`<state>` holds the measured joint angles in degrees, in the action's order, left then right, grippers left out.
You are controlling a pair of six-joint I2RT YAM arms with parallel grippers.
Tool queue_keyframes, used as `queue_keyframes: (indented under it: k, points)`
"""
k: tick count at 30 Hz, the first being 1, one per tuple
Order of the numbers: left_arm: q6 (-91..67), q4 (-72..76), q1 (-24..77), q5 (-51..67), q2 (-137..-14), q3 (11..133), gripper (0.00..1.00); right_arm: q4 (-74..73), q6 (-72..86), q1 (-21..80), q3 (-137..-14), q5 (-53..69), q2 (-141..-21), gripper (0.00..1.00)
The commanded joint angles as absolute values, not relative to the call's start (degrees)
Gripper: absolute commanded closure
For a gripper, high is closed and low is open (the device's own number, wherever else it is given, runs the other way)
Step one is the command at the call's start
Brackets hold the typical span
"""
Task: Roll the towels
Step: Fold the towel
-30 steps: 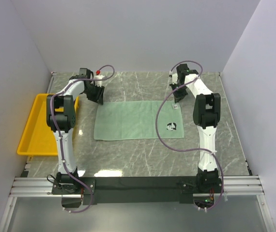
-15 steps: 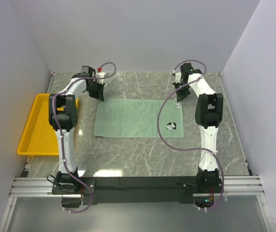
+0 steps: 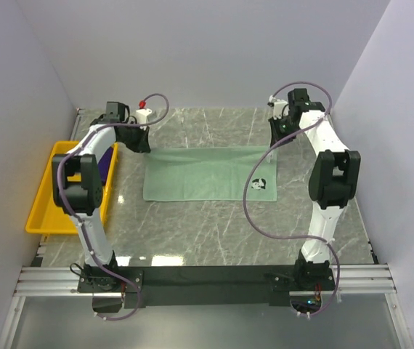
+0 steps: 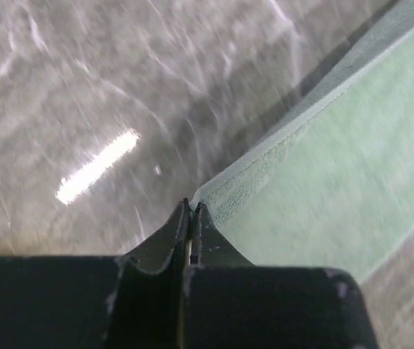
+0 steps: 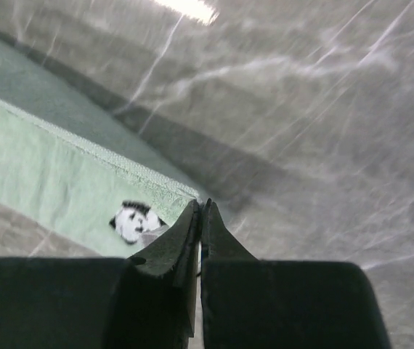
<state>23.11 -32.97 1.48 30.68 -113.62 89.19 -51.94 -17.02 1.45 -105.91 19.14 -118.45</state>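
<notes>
The pale mint green towel lies spread on the marble table, a panda patch near its right end. My left gripper is shut on its far left corner, and the cloth runs away from the closed tips. My right gripper is shut on the far right corner, tips beside the patch. The far edge is raised a little and casts a shadow on the table. The deep purple towel shows partly inside the yellow tray, behind my left arm.
The yellow tray sits at the table's left edge beside the left wall. White walls enclose the table at the back and on both sides. Purple cables loop from both arms above the towel's ends.
My left gripper has shut on the towel's far left corner. Both arms have risen, lifting the far edge. The purple towel now shows in the tray.
</notes>
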Motion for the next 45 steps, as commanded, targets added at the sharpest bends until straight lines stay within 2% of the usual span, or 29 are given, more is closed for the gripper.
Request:
queue_keyframes:
  k: [1, 8, 14, 24, 30, 39, 45]
  points:
    - [31.6, -31.3, 0.4, 32.9, -107.6, 84.6, 1.00, -52.3, -21.1, 1.1, -99.0, 20.7, -114.1, 1.00]
    - [41.4, -36.1, 0.4, 31.6, -103.2, 74.8, 1.00, -53.3, -25.0, 1.1, -89.1, 20.6, -111.3, 1.00]
    - [41.8, -33.8, 0.7, 27.2, -104.8, 69.4, 1.00, -52.5, -24.7, 1.9, -85.5, 20.6, -113.0, 1.00]
    - [40.5, -32.6, 0.6, 25.9, -104.4, 70.4, 1.00, -53.3, -23.9, 2.3, -88.8, 18.8, -114.3, 1.00]
    - [41.1, -39.7, 0.4, 28.9, -100.6, 73.4, 1.00, -57.1, -25.5, 2.2, -90.6, 18.5, -110.3, 1.00]
    - [47.9, -46.6, 0.4, 29.1, -96.7, 67.3, 1.00, -56.3, -27.5, 2.3, -81.9, 18.2, -107.3, 1.00]
    - [46.8, -41.5, 1.2, 25.5, -98.3, 62.7, 1.00, -53.7, -27.4, 3.7, -77.2, 17.4, -108.5, 1.00]
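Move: Both hands hold the green towel's raised far corners. From the left hand, the near-left corner lies about 17 cm back, 1 cm left and 7 cm down; the purple towel is about 5 cm back and 12 cm left, inside the orange basket, whose middle is some 12 cm back and 21 cm left. The near-right corner is roughly 17 cm back from the right hand, level sideways and 9 cm below; the panda print is 11 cm back and 5 cm left. Keeping their pinch on the far corners, both hands draw the towel's far edge back over its body towards the near edge, some 15 cm in all. They go back and down first, pause low, rise a few centimetres, then go back and down again; the left wrist turns about 15 degrees clockwise and the right tips its fingers back towards the base some 20 degrees. ##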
